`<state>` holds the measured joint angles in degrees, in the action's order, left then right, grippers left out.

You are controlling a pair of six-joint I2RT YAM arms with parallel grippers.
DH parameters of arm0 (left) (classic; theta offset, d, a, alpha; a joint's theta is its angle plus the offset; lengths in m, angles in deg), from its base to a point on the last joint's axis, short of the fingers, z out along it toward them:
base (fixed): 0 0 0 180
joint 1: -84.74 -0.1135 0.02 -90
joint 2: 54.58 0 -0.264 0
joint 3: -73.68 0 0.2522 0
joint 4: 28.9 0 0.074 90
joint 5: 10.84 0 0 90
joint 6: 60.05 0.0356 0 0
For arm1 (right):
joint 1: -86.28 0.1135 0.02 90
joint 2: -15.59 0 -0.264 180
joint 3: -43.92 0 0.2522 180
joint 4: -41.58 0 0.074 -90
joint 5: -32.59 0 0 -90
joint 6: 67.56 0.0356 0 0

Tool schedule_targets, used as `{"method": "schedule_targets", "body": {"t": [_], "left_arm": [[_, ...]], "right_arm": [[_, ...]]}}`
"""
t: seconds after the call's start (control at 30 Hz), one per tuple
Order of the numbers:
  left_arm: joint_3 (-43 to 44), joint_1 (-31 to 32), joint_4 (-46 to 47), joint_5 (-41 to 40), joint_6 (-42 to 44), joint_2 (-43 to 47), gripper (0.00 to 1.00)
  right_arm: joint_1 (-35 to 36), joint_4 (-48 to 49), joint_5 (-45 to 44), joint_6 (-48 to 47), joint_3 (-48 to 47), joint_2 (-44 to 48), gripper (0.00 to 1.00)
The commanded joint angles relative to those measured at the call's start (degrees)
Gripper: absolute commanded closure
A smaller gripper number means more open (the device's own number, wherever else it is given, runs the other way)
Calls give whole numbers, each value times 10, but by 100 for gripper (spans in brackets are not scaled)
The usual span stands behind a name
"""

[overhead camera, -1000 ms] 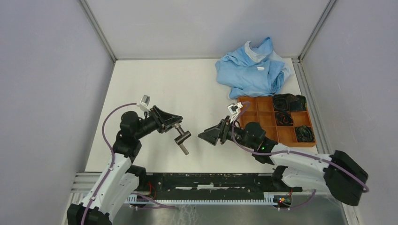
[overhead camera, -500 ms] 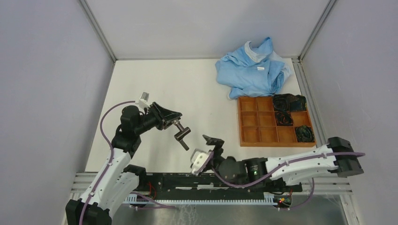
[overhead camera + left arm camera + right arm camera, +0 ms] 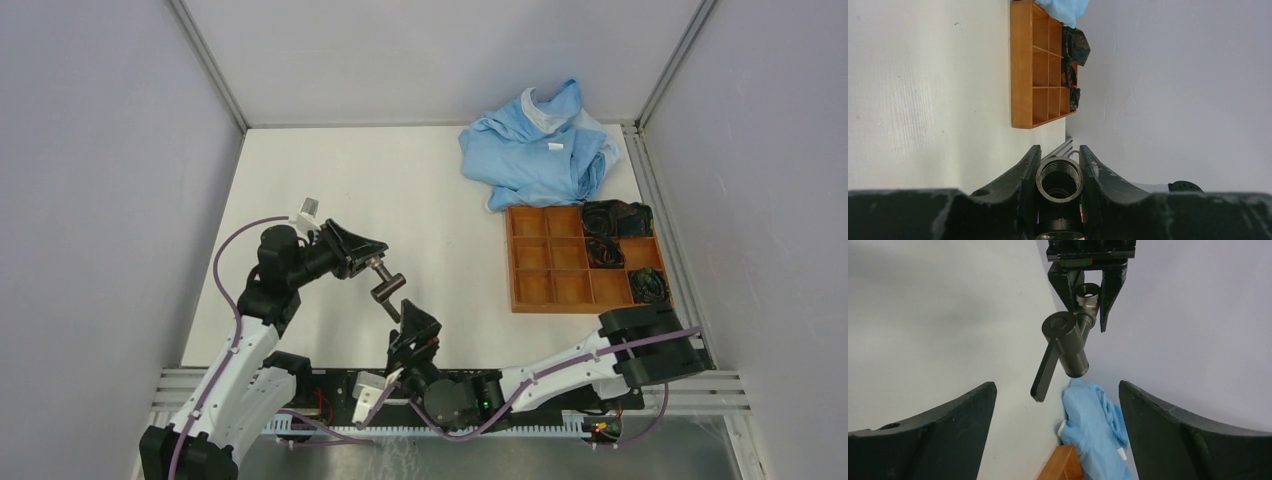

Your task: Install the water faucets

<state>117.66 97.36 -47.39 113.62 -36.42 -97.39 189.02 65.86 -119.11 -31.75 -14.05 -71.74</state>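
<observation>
The water faucets are two dark grey metal pieces joined end to end and held above the white table. My left gripper [image 3: 373, 263] is shut on the threaded fitting [image 3: 1059, 177], which fills the gap between its fingers. The stubby cylinder with a flat lever [image 3: 388, 291] sticks out beyond the fingertips. In the right wrist view this cylinder [image 3: 1068, 345] hangs ahead with its lever [image 3: 1045, 372] pointing down, and the left gripper [image 3: 1087, 305] sits behind it. My right gripper [image 3: 415, 322] is open and empty, just short of the lever on its near side, aimed at it.
A crumpled blue cloth [image 3: 540, 145] lies at the back right. In front of it is a wooden compartment tray [image 3: 512, 270] with dark items [image 3: 615, 222] in its right-hand cells. A black rail [image 3: 520, 382] runs along the near edge.
The right arm swung round and shifted a little toward the near edge to just below the faucet, and its jaws opened wider. The left arm and its hold barely moved.
</observation>
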Motion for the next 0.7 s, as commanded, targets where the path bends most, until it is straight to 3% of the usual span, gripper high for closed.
{"method": "schedule_targets", "body": {"t": [0.0, 0.13, 0.23, 0.33, 0.5, 0.67], "left_arm": [[32, -2, 10, 2, 18, 14, 98], [33, -2, 1, 4, 23, 19, 98], [29, -2, 0, 7, 22, 22, 98], [27, -2, 1, 9, 21, 23, 98], [25, -2, 6, 13, 21, 23, 98], [23, -2, 11, 19, 21, 22, 98]], "right_arm": [[-33, 168, -17, -110, -32, -62, 2], [-54, 263, 0, -156, -32, -101, 3], [-72, 274, 3, -165, -49, -123, 7], [-82, 244, 28, -137, -56, -125, 20], [-100, 218, 35, -93, -66, -125, 50], [-111, 186, 45, -28, -72, -109, 65]]}}
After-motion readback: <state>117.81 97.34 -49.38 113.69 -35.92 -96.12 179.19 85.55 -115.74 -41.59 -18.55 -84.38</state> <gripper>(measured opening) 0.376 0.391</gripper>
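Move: The faucet's barrel-shaped body lies about 6 cm ahead of the right hand and 3 cm to its left, near its own height. Its lever tip reaches back to some 1 cm ahead and 1 cm left of that hand. The pipe fitting in the left fingers is about 5 cm beyond the body and 2 cm farther left. From the left hand, the body is roughly 5 cm back and 2 cm right, slightly lower. The right fingers close around the faucet's body and pinch it from both sides. Wide open at first, they travel about 6 cm forward and 3 cm left, straddling the lever, with a slight clockwise turn, and begin shutting about halfway through, nearly level throughout. The left hand keeps its grip on the pipe fitting and holds almost still. ##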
